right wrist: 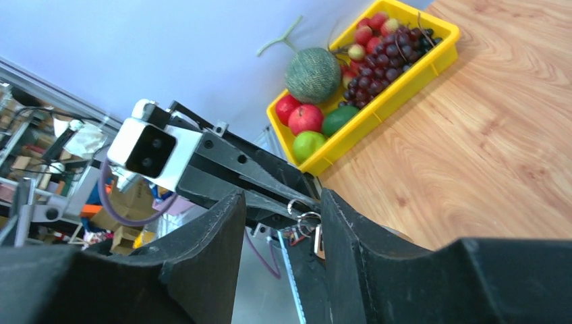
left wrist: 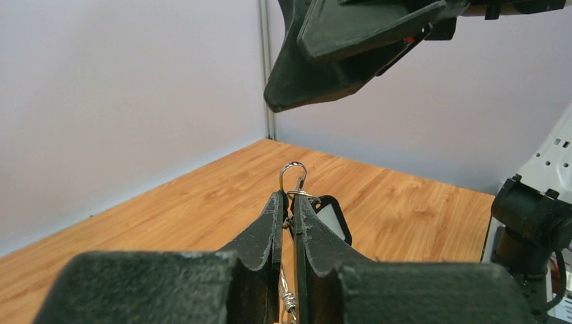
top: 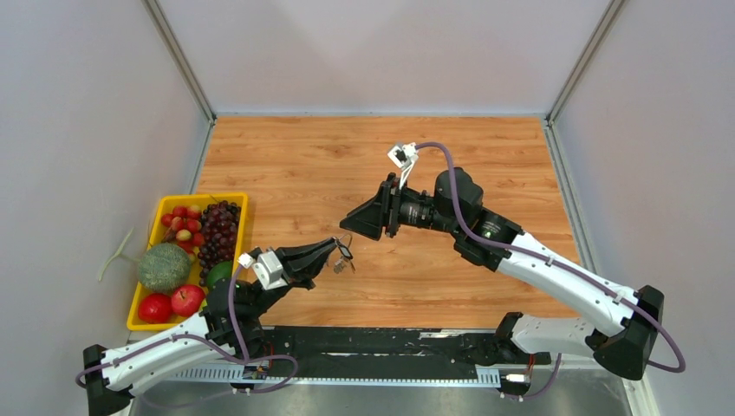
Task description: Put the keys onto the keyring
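My left gripper (top: pixel 332 249) is shut on the keyring (left wrist: pixel 294 163), whose thin silver wire loop pokes up past its nearly closed fingertips. A black-headed key (left wrist: pixel 334 217) hangs just right of them; in the top view the keys (top: pixel 345 254) dangle at the gripper's tip above the wooden table. My right gripper (top: pixel 351 224) hovers close above and to the right, open, nothing between its fingers. In the right wrist view its wide gap (right wrist: pixel 282 202) frames the left fingers (right wrist: pixel 270 182), the small rings (right wrist: pixel 308 216) and a hanging key (right wrist: pixel 318 241).
A yellow tray (top: pixel 204 198) of fruit, with grapes, apples and a melon, stands at the table's left edge. White walls close in the wooden table (top: pixel 373 156) on three sides. A black rail (top: pixel 390 342) runs along the near edge between the arm bases.
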You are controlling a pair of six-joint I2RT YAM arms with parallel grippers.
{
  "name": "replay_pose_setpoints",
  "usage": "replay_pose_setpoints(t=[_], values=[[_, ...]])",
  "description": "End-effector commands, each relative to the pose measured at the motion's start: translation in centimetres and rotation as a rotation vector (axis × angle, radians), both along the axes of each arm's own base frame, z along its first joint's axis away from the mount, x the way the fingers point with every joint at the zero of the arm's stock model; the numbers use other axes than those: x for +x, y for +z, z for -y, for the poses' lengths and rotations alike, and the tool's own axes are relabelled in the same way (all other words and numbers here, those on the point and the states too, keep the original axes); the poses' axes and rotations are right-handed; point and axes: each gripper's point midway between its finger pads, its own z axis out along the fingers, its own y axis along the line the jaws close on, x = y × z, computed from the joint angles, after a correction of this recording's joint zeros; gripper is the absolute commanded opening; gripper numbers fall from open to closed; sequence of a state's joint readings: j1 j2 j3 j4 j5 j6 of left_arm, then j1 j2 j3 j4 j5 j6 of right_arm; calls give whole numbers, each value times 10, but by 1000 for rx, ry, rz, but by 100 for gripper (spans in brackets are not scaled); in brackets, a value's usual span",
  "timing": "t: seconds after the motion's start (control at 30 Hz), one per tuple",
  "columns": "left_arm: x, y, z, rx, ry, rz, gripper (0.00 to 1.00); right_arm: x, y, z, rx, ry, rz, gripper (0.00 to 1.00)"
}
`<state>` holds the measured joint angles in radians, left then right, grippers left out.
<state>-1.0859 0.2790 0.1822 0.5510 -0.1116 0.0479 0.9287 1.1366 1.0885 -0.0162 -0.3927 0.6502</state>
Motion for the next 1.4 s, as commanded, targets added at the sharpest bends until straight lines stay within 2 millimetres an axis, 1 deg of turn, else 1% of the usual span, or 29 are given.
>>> replay_pose_setpoints(t=[0.0,0.4,0.57,0.77,0.97,1.03,1.2,1.23,1.3,1.33,1.37], values=[[1,17,-4,-55,9,-8,13,5,-5,-5,-74,4,52,48],[11,12,-3,-30,52,-57,13,-3,-22,-27,-154,74,85,49],[13,11,-4,-27,62,-62,13,-4,-28,-29,-180,66,98,49],[13,11,-4,-26,64,-62,13,1,-33,-27,-217,18,124,48],[13,11,-4,-26,65,-63,13,2,-39,-31,-246,-1,135,45],[13,11,-4,-26,64,-62,13,3,-39,-32,-248,-5,137,41],[13,11,-4,-27,63,-62,13,4,-39,-34,-255,-18,151,23],[13,11,-4,-27,63,-62,13,4,-40,-35,-256,-19,150,18],[13,12,-4,-29,62,-62,13,5,-41,-35,-260,-22,148,4],[13,12,-5,-30,64,-62,13,6,-41,-35,-261,-27,149,0],[13,11,-5,-30,65,-62,13,6,-41,-34,-262,-34,149,0]])
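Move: The right hand, half open and pointing left, has the keyring's upright arc about 4 cm below it, some 3 cm to its left and 1 cm back; that arc stands out of the left fingertips, about 1 cm forward, 2 cm right and 1 cm above the left hand point. From the right hand, the black-tagged key is roughly 3 cm back, 2 cm left and 6 cm below; the other keys hang about 3 cm back, 3 cm left and 9 cm below. The right hand drops about 6 cm onto the keyring while easing some 2.5 cm left, its fingers dipping roughly 20 degrees and staying half open most of the way, then closing at the end to pinch the ring's wire right at the left fingertips. The left hand, still holding the ring, carries it down about 2 cm and a little forward during the first half, then keeps it still for the right fingers to close on. ##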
